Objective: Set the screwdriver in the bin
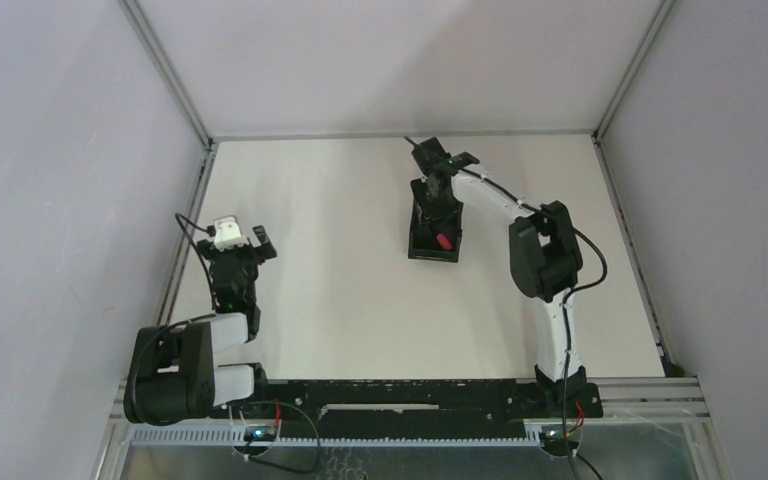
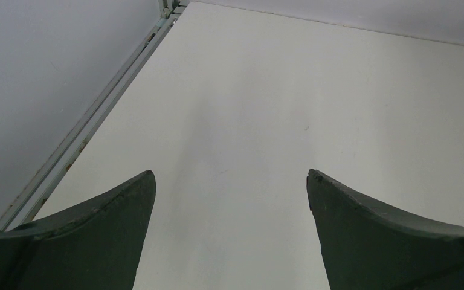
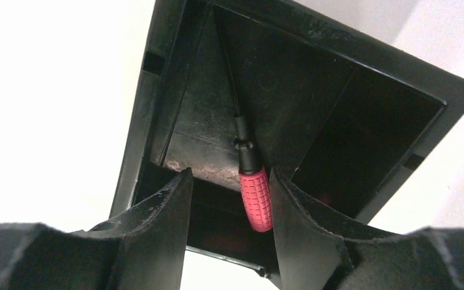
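The screwdriver, with its red ribbed handle and thin dark shaft, lies inside the black bin, shaft pointing to the far wall. My right gripper hangs open over the bin's far end. The handle lies clear of the right finger, and a wide gap separates it from the left finger. From above, the red handle of the screwdriver shows in the bin just below the right gripper. My left gripper is open over bare table near the left edge, holding nothing.
The bin stands on the white table a little right of centre, towards the back. Metal frame rails and grey walls border the table on the left, back and right. The left arm is folded at the near left.
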Tool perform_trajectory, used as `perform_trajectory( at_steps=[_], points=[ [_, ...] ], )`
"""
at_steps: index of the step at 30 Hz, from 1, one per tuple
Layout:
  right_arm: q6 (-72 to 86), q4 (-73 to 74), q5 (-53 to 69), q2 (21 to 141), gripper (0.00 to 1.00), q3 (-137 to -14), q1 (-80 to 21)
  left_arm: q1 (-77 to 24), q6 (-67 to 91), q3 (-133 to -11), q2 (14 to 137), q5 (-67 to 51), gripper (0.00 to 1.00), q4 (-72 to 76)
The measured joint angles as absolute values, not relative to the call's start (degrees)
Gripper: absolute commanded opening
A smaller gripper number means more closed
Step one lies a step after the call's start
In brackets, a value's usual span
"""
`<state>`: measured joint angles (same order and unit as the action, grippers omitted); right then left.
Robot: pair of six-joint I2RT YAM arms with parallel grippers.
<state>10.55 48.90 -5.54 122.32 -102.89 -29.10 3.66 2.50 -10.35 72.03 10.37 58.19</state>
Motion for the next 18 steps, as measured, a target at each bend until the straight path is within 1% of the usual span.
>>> perform_trajectory(
  at_steps=[1,2,3,4,7,11,16,18],
  points=[
    [10.5,48.8,-5.7,121.4,0.69,-102.2,-29.1,3.7,2.5,-10.3,72.0,10.4,1.0,58.2],
    [10.6,48.7,-5.8,120.3,0.91,-101.6,-29.1,3.7,2.5,-10.3,72.0,10.4,1.0,58.2],
    [10.5,48.3,-5.8,118.0,0.99,-100.4,-29.2,3.7,2.5,-10.3,72.0,10.4,1.0,58.2],
    [11.1,48.0,-5.9,116.4,0.99,-99.7,-29.2,3.7,2.5,-10.3,72.0,10.4,1.0,58.2],
    [10.6,45.0,-5.9,106.6,1.0,-94.5,-29.3,3.7,2.5,-10.3,72.0,10.4,1.0,58.2],
    [10.5,37.2,-6.2,88.5,1.0,-84.7,-29.4,3.7,2.5,-10.3,72.0,10.4,1.0,58.2],
    [10.9,26.3,-6.6,68.1,1.0,-69.2,-27.7,3.7,2.5,-10.3,72.0,10.4,1.0,58.2],
    [11.4,22.9,-6.5,62.5,1.0,-62.7,-26.1,3.7,2.5,-10.3,72.0,10.4,1.0,58.2]
  ],
)
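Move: The screwdriver already lies loose in the bin, its middle about 2 cm ahead of the right hand point, 1 cm to its left and some 6 cm below, with the red handle towards the robot. The bin around it is centred roughly 2 cm ahead of that hand, 1 cm to the left and 5 cm below. From the idle left hand, the screwdriver is about 39 cm to the right, 6 cm farther out and 11 cm lower. Lift the empty right gripper away from the bin by about 21 cm, opening its half-open fingers fully early in the climb. As it rises, draw it back and to the right, more and more towards the end, and tilt the wrist up some 45 degrees so the downward fingers swing out to point forward. ##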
